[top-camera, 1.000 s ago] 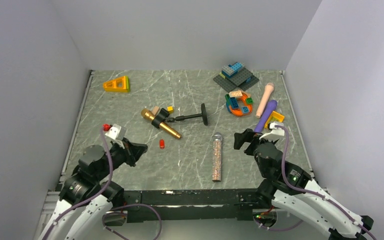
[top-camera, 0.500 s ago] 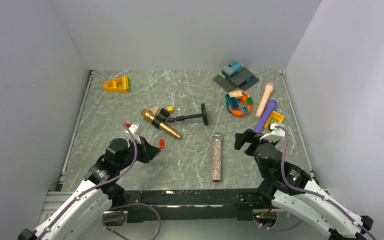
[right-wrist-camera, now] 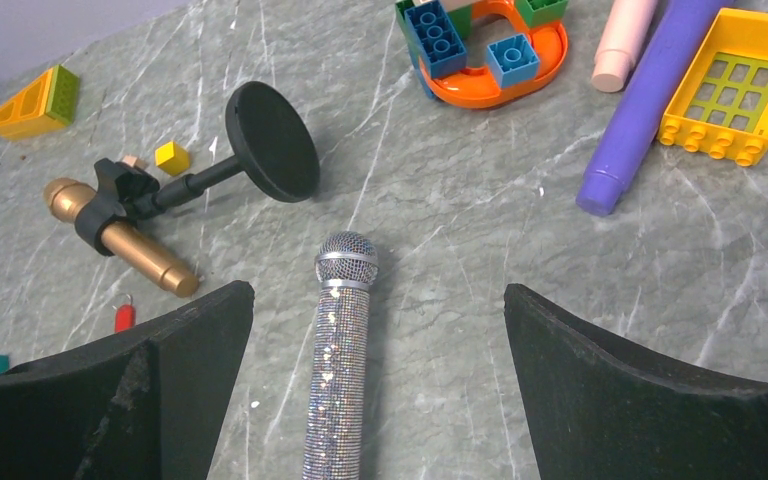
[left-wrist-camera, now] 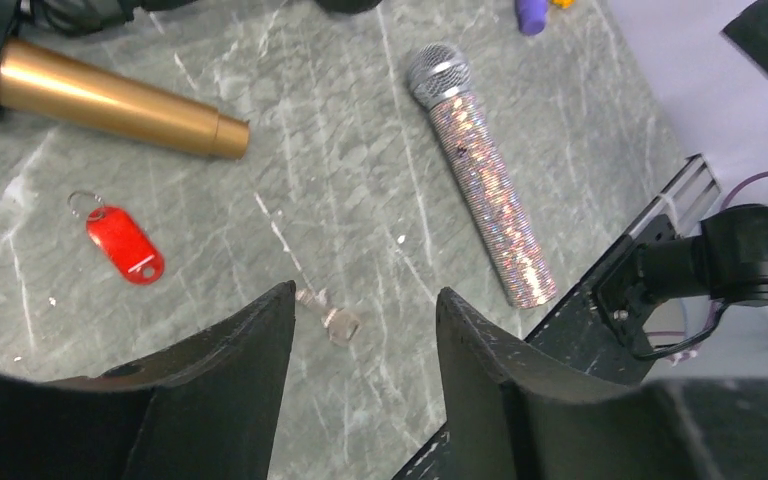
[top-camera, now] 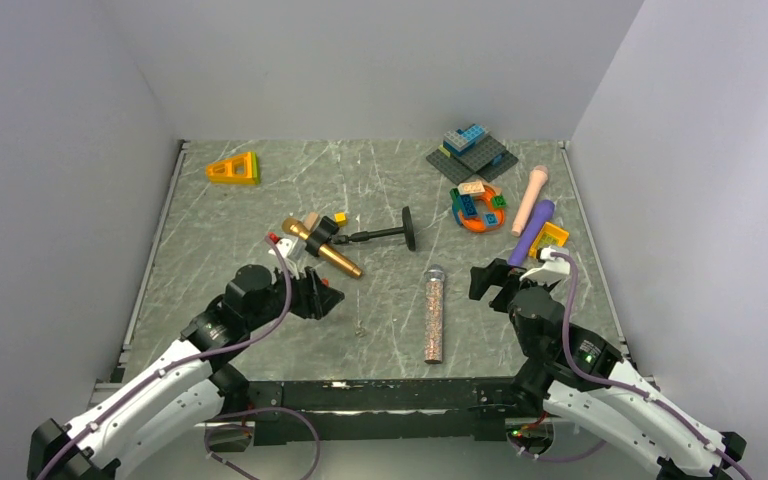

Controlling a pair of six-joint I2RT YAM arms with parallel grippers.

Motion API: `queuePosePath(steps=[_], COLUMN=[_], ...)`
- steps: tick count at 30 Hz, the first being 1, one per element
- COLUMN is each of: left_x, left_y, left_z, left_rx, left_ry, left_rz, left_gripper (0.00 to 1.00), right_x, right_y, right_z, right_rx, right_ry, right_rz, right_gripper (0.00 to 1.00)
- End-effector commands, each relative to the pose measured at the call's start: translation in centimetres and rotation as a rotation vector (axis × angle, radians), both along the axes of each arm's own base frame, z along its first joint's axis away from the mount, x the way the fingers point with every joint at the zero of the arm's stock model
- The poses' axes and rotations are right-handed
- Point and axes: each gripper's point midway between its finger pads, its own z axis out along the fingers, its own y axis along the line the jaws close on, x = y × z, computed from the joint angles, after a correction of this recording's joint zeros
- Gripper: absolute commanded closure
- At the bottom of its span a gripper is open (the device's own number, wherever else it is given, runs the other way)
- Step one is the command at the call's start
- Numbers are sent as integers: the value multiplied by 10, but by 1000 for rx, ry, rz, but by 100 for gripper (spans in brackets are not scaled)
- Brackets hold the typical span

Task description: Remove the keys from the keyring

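Observation:
A small silver key (left-wrist-camera: 330,318) lies flat on the marble table, just beyond my left gripper's (left-wrist-camera: 365,290) fingertips and nearer its left finger. It shows as a speck in the top view, key (top-camera: 360,330). The keyring, a red tag (left-wrist-camera: 125,247) with a thin wire ring, lies apart to the key's left. My left gripper (top-camera: 328,299) is open and holds nothing. My right gripper (right-wrist-camera: 377,290) stands wide open above the table at the right (top-camera: 488,281), empty.
A glitter microphone (top-camera: 433,312) lies between the arms. A gold microphone (top-camera: 322,249) in a black stand (top-camera: 407,228) lies behind the left gripper. Toy bricks (top-camera: 477,208), pink and purple cylinders (top-camera: 532,222) and a yellow brick (top-camera: 234,168) lie further back.
My left arm has swung forward and right, past the red tag toward the table's middle, and its jaws have gone from shut to open. The right arm has not moved.

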Motion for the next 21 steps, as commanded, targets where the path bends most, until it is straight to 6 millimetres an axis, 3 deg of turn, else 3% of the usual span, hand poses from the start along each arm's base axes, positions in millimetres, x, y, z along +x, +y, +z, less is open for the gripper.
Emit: queuePosePath(steps=[1, 3, 8, 13, 21], left_x=[6, 4, -3, -14, -35], left_y=[-2, 3, 19, 38, 87], left_z=[46, 53, 72, 95, 115], left_rx=[-47, -42, -16, 14, 146], left_ry=[-109, -123, -157, -195, -268], left_rz=[9, 19, 53, 74, 149], left_gripper=[39, 33, 2, 1, 1], right_x=[-1, -1, -1, 0, 2], right_y=[-2, -2, -1, 0, 18], right_z=[1, 2, 2, 0, -2], right_rx=[-4, -2, -4, -15, -35], right_ry=[-9, -11, -12, -6, -10], right_rz=[3, 3, 7, 12, 101], right_gripper=[0, 0, 0, 0, 0])
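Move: The loose keys I have already released lie on the table about 13 cm below my left hand, some 5 cm to its right and 3 cm back. The red key tag with its ring lies about 5 cm ahead of that hand and 2 cm left, the gold microphone's middle some 14 cm ahead and 2 cm left. From my right hand, the keys are roughly 30 cm left, 6 cm back and 17 cm below. My left hand, empty, pulls up and away from the keys, climbing about 12 cm and, once on its way, swinging some 6 cm to the left with a little drift back. Its fingers spread from half open to fully open on the way, touching nothing, while the wrist tips upward about 15 degrees. ##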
